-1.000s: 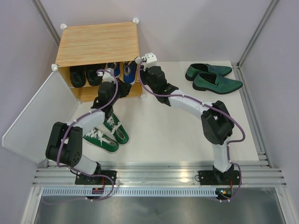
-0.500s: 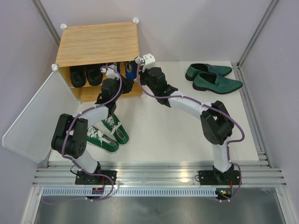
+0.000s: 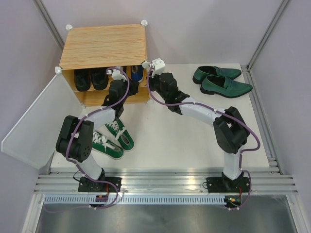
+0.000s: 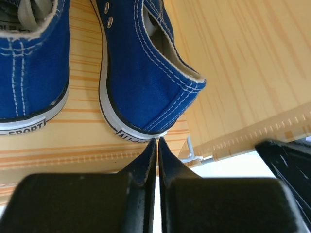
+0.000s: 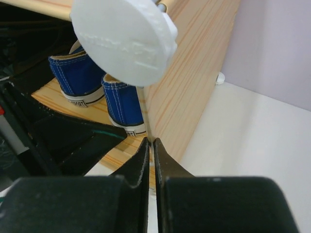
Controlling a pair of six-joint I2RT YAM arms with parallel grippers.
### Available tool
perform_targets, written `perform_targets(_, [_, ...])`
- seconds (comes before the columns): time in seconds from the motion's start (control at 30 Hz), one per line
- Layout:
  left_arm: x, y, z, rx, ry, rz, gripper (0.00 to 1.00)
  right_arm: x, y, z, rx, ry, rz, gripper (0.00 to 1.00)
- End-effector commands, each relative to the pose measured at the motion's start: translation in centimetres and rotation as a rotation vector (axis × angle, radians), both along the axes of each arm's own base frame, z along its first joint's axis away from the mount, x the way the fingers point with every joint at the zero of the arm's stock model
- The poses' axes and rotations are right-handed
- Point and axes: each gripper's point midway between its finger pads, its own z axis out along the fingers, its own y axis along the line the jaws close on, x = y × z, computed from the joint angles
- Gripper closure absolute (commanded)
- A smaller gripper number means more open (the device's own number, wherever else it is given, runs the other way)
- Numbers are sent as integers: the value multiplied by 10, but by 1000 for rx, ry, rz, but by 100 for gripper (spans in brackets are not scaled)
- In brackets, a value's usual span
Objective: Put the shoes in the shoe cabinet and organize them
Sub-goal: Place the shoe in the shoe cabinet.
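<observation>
The shoe cabinet (image 3: 104, 46) stands at the back left. On its upper shelf are black boots (image 3: 90, 79) and, to their right, the blue sneakers (image 3: 136, 73). My left gripper (image 4: 157, 141) is shut and empty, its tips against the heel of the right blue sneaker (image 4: 146, 73). My right gripper (image 5: 150, 141) is also shut, its tips at the front edge of the cabinet's right wall (image 5: 189, 87), under a white corner connector (image 5: 124, 36). Green sneakers (image 3: 112, 138) lie on the table by the left arm. Dark-green loafers (image 3: 221, 80) lie at the back right.
The cabinet's frosted door (image 3: 34, 124) hangs wide open to the left, reaching the table's front left. Both arms crowd the cabinet's front right corner. Grey walls close in the white table (image 3: 184, 141) behind and on both sides.
My left gripper moved slightly right at the upper shelf and shut behind the blue sneakers. The right gripper closed at the cabinet's front right edge. The cabinet shifted slightly right.
</observation>
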Motion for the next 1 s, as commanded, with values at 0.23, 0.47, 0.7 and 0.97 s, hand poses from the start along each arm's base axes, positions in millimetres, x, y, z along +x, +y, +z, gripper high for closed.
perform_targets(0.23, [16, -10, 39, -3, -103, -26, 91, -32, -19, 37, 38, -17, 36, 78])
perform_targets(0.47, [-11, -25, 36, -15, -68, -100, 71, -36, -16, 29, 39, 14, 54, 67])
perform_targets(0.7, [-41, -28, 29, -74, 57, -144, 54, -64, -32, 49, 78, 2, 87, 46])
perform_targets(0.97, [-88, -32, 45, -119, 173, -229, 50, -97, -73, 41, 123, 77, 51, 35])
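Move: Behind the right-hand blue shoe on the upper shelf, the left hand's shut fingertips are at its heel, its middle some 11 cm ahead, 1 cm right and 2 cm up; the other blue shoe lies about 7 cm left of it, and the right wall's front edge is 2 cm ahead and 5 cm right of the hand. The right hand has that edge 1 cm ahead and left, the white corner knob 8 cm above, the shoe 11 cm ahead, 5 cm left, 4 cm down. Coming away from the cabinet front, the right hand draws straight back and to its right, opening past half, with a short pause on the way, then rises a little, some 10 cm in all. The left hand first edges about 1.5 cm right by the blue shoe's heel as its fingers start to open, then pulls back about 6 cm and up 3, half open, turning some 10 degrees clockwise. ##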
